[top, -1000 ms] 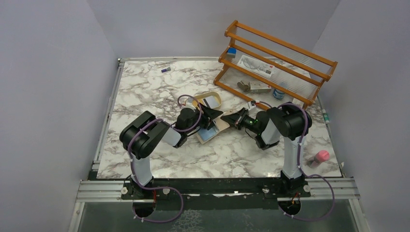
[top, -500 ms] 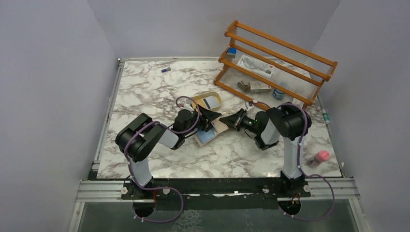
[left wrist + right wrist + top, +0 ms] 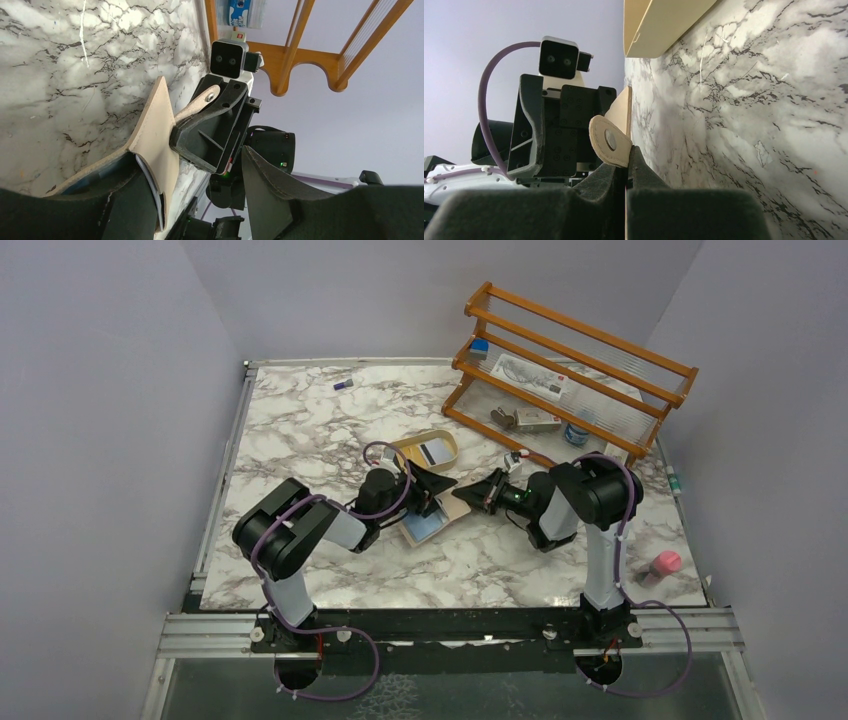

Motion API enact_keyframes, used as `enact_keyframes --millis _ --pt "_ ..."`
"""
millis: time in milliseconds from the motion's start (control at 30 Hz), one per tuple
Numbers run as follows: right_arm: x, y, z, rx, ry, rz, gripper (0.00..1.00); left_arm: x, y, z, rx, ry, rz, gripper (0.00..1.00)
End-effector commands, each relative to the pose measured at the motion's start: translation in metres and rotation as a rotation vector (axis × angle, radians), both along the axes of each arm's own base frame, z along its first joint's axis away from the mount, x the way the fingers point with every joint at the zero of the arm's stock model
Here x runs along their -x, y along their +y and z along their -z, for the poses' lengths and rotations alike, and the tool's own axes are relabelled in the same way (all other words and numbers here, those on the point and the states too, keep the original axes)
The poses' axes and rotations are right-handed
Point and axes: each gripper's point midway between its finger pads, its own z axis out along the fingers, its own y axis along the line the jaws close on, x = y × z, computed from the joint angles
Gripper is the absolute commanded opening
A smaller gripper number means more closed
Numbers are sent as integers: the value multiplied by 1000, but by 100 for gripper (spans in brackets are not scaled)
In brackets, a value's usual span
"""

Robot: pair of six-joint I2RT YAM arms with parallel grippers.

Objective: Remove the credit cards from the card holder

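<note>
The beige card holder (image 3: 453, 504) lies open at mid-table, one half raised. My right gripper (image 3: 479, 494) is shut on that raised flap (image 3: 623, 113), just under the round snap tab (image 3: 609, 142). My left gripper (image 3: 432, 492) is open and straddles the flap (image 3: 154, 134). Its left finger (image 3: 125, 205) rests inside the fold, over the lower half; its right finger (image 3: 270, 195) is clear of the flap. A pale blue credit card (image 3: 425, 527) shows in the flat half. A thin card edge (image 3: 148, 178) peeks from the flap's pocket.
A tan oval tray (image 3: 446, 453) holding a card sits just behind the grippers. The orange wooden rack (image 3: 565, 370) with small items stands at the back right. A pink object (image 3: 664, 563) lies near the right edge, and a small purple piece (image 3: 343, 385) at the back left.
Both grippers and the card holder have shifted slightly left and nearer. The left arm's elbow has swung left. The grips are unchanged.
</note>
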Motion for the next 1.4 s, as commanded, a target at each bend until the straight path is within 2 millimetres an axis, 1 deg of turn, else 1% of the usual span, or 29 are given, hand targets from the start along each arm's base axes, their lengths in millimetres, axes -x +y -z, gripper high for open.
enact_keyframes --millis 0,133,167,333,433,533,633,733,800,1067,1200,1367 --pt "2 -8 -25 -43 -217 9 1 8 -7 -85 196 -209 69 57" --pt "1 -9 -24 -41 -218 12 1 9 -8 -83 191 -205 74 57" --pt "1 -9 -24 -41 -217 13 2 9 -8 -82 190 -203 75 57" --pt "1 -8 -24 -43 -218 2 19 8 -8 -68 165 -188 74 57" --pt "1 -8 -23 -42 -216 2 27 5 -8 -55 133 -180 63 57" --pt "2 -8 -21 -41 -211 0 28 3 -7 -42 118 -167 47 57" --pt "2 -8 -19 -39 -205 2 29 1 -7 -35 117 -159 44 57" --pt "1 -9 -18 -37 -198 10 35 1 -8 -28 110 -150 43 57" --pt "1 -9 -17 -38 -194 12 36 1 -7 -24 103 -144 42 57" --pt "-1 -9 -15 -39 -183 20 37 6 -6 -16 92 -132 47 56" --pt "-1 -9 -13 -38 -178 22 37 11 -4 -8 77 -114 48 54" --pt "-1 -11 -11 -34 -172 29 37 16 2 -6 65 -112 39 53"
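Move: The open card holder hangs from the right fingers, pinched at its clasp strap. Its middle lies about 7 cm left of the right hand, 5 cm back and 2 cm below. From the left hand it is roughly 5 cm back, 3 cm left and 5 cm lower; the white card in its pocket is about 2 cm back, 1 cm left and 4 cm below. The beige tray stands some 10 cm ahead of the left hand, 6 cm left and 8 cm lower. The holder's strap is let go by the right fingers, which open to a bit over a third and stay around it while that hand sinks about 2 cm and drifts 1 cm right. The left hand, one finger still against the inside of the open holder, first eases back slightly, then goes down about 2 cm and a little farther back, its fingers staying half open. ##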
